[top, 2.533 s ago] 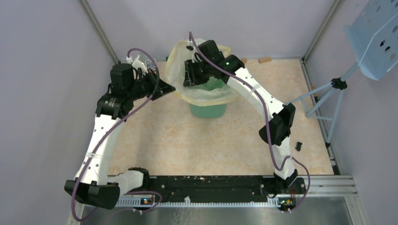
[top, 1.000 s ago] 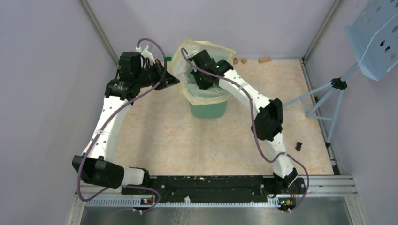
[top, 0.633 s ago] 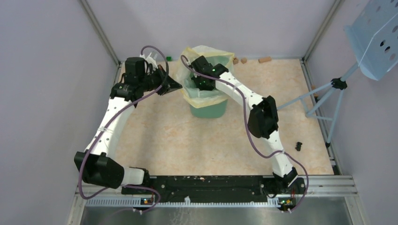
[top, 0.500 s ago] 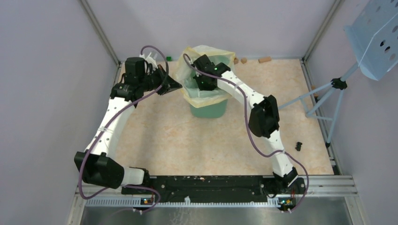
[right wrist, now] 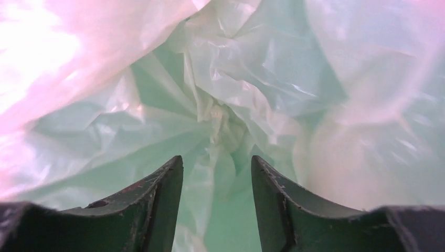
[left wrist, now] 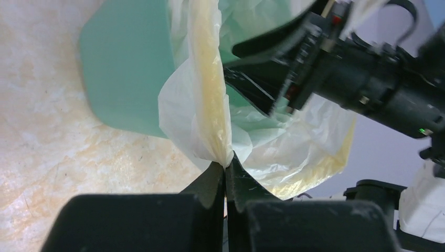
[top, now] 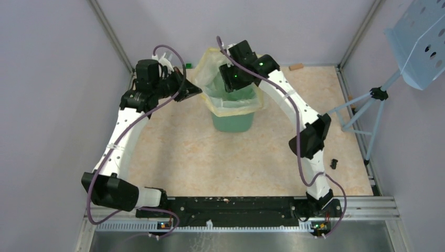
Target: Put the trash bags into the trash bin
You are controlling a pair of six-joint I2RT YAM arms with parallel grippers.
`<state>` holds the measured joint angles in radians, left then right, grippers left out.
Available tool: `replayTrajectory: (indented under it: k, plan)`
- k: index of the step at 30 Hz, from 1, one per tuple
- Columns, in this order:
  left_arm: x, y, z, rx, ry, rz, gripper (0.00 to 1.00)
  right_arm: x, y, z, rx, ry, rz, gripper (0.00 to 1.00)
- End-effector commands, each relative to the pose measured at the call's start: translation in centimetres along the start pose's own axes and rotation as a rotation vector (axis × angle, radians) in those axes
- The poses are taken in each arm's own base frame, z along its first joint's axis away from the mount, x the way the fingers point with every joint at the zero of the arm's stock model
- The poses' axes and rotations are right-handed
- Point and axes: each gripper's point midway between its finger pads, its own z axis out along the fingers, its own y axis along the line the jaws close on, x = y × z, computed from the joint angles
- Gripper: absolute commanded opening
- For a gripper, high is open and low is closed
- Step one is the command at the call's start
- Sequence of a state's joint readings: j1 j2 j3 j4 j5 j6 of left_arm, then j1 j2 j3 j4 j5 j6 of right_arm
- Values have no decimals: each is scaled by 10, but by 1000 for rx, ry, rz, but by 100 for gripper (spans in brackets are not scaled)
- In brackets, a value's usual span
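The mint-green trash bin (top: 232, 122) stands at the back middle of the table. The pale-yellow trash bag (top: 237, 108) lines it, its yellower rim folded out over the mouth. My left gripper (top: 194, 91) is at the bin's left side, shut on a pinch of the bag's rim (left wrist: 212, 121) beside the bin wall (left wrist: 131, 73). Over the mouth hovers my right gripper (top: 231, 84), pointing down. Its fingers stand open (right wrist: 216, 165) with nothing between them. Crinkled bag (right wrist: 231, 100) lies below them inside the bin.
A tripod with a blue perforated panel (top: 417, 42) stands at the right edge. A small black piece (top: 334, 164) lies on the table near it. A brown scrap (top: 296, 66) sits by the back wall. Frame rails (top: 113, 42) border the cell.
My right gripper has opened and risen from deep in the bin to just above its mouth. The left gripper keeps its hold on the rim, barely shifted.
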<state>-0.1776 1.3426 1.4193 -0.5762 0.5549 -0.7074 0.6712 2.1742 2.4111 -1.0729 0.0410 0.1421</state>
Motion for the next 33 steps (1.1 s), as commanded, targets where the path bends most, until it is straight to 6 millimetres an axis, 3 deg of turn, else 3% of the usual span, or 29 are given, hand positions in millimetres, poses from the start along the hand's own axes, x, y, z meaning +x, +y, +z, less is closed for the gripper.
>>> replayTrajectory:
  k: [1, 10, 15, 21, 24, 28, 30, 33]
  plan:
    - [-24, -27, -19, 35, -90, 74, 1, -31, -1, -92, -2, -156, 10, 53]
    - [-28, -12, -20, -30, -136, 88, 0, -46, -13, -172, 35, -313, 45, 71]
    - [-34, -16, -23, -25, -174, 66, 0, -25, -34, -198, 133, -277, 91, 71]
    - [-35, -20, -23, -12, -175, 69, 0, 20, -49, -205, 202, -162, 153, 74]
    - [-31, -20, -20, -1, -149, 66, 0, 40, -49, -195, 210, -105, 208, 74]
    - [-29, -22, -23, 9, -143, 76, 0, 54, -39, -177, 132, -48, 378, 79]
    - [-29, -23, -24, 8, -149, 74, 0, 58, -37, -170, 118, -34, 469, 86]
    - [-26, -26, -27, 25, -145, 67, 0, 56, -33, -157, 100, -55, 568, 85]
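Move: The right hand is inside the bag in the bin's mouth. The bag's right rim lies about 13 cm to its right, 9 cm back and some 3 cm higher; the bin's middle is 4 cm back, 2 cm right and roughly 10 cm below. The left hand already holds the rim's left corner, 11 cm left of the right hand, 5 cm back and 6 cm above. From the left hand, the right rim is about 24 cm right, 4 cm back and slightly lower. Up out of the bag first, roughly 15 cm while drawing back and right, then down again by some 9 cm, the right hand arcs over to the bag's right rim. It turns about 20 degrees clockwise and spreads its half-open fingers wide, ending with the yellow edge between them. The left hand keeps its pinch on the left corner, lifting a little. ##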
